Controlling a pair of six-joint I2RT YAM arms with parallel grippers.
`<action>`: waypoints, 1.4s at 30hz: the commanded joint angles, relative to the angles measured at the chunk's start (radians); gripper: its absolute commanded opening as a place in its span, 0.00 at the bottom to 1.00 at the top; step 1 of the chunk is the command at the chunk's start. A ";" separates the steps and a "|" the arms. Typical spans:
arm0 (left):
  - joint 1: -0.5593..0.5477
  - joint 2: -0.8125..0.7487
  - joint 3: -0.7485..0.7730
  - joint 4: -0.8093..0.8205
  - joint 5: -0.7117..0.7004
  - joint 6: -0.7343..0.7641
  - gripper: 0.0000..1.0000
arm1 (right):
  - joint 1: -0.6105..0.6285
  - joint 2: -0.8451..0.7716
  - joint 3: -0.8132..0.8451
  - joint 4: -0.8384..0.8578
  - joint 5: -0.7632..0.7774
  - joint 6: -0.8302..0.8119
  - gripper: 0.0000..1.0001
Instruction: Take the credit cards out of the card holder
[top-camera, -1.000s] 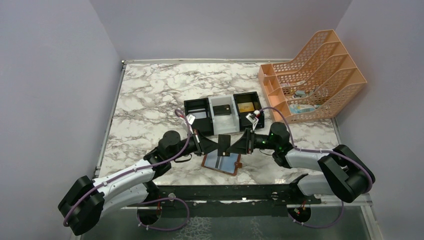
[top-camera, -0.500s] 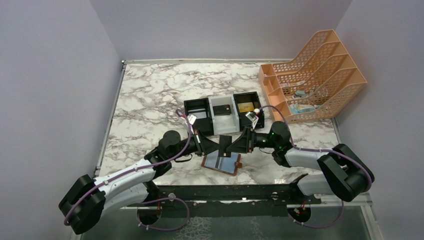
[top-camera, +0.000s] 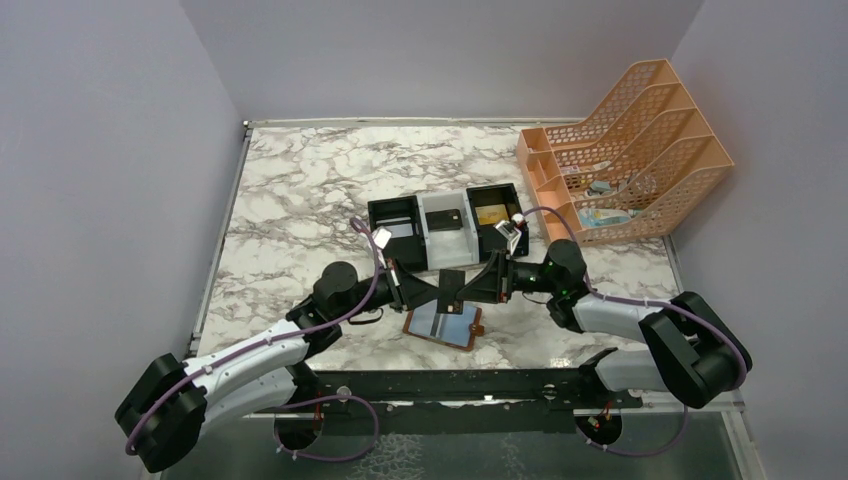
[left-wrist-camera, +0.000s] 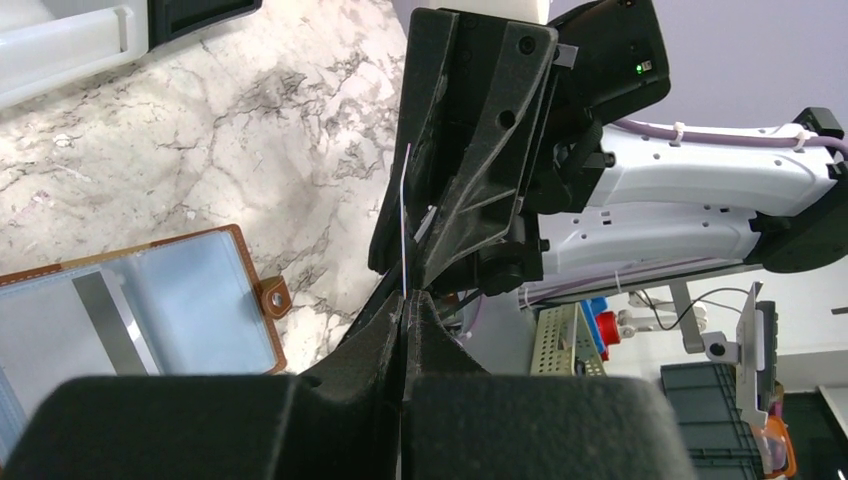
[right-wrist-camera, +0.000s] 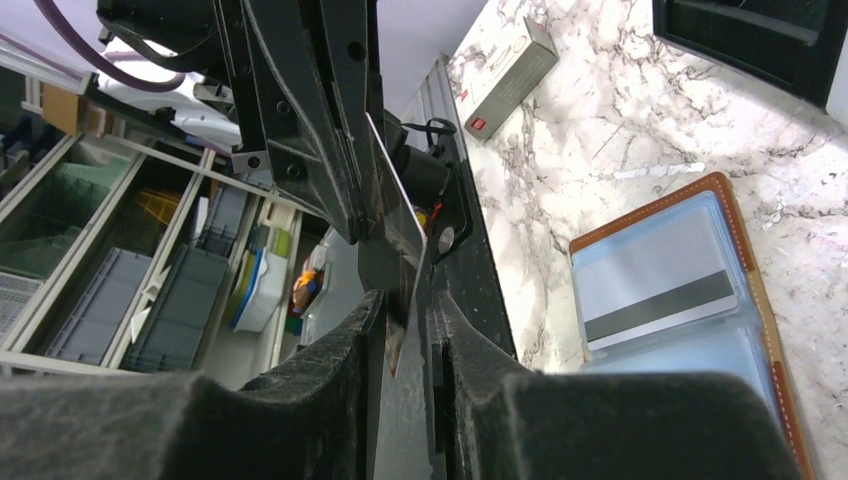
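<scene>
A thin credit card (top-camera: 450, 290) stands on edge in the air above the card holder (top-camera: 442, 325), a brown wallet lying open on the marble table. My left gripper (top-camera: 437, 291) is shut on the card's left side; in the left wrist view the card's edge (left-wrist-camera: 404, 230) rises from the closed fingertips (left-wrist-camera: 403, 300). My right gripper (top-camera: 464, 289) faces it from the right. The card's corner (right-wrist-camera: 398, 240) sits between its fingers, with a gap still showing on one side. Another card with a dark stripe (right-wrist-camera: 655, 290) lies in the holder's pale blue pocket (right-wrist-camera: 752, 270).
A black-and-white three-compartment tray (top-camera: 450, 222) sits just behind the grippers, with a gold card (top-camera: 490, 214) in its right compartment. An orange file rack (top-camera: 625, 150) stands at the back right. A long white box with a red mark (right-wrist-camera: 510, 75) lies on the marble by the left arm.
My right gripper has stayed at the card and its jaws have narrowed around it. The left gripper stays shut on the card in the same place.
</scene>
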 joint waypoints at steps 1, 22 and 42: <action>0.006 -0.020 0.008 0.056 0.010 -0.008 0.00 | -0.009 -0.004 0.026 0.050 -0.061 0.016 0.21; 0.006 -0.012 -0.022 0.142 0.047 -0.038 0.00 | -0.010 0.109 0.042 0.306 -0.082 0.198 0.19; 0.010 -0.062 -0.025 -0.018 -0.047 0.031 0.77 | -0.017 0.009 0.032 0.072 0.033 0.070 0.01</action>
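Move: The left hand already pinches the black card, held nearly flat; its middle lies about 3 cm to that hand's right, level with it. From the right hand, whose fingers stand partly open around the card's near edge, its middle is some 2 cm left and a centimetre above. The open card holder lies about 5 cm back, 1 cm right and 11 cm below the left hand; the three-bin tray, 16 cm ahead, 2 cm right and 9 cm below. The right fingers close to pinch the card's free right-hand edge, after that hand has risen roughly 2.5 cm, its fingertips tipping up some 5 degrees. The left hand keeps its pinch while it lifts the card about 2 cm and sinks back slightly; once the right grip is shut, the left fingers open wide and let go, staying around the card. ##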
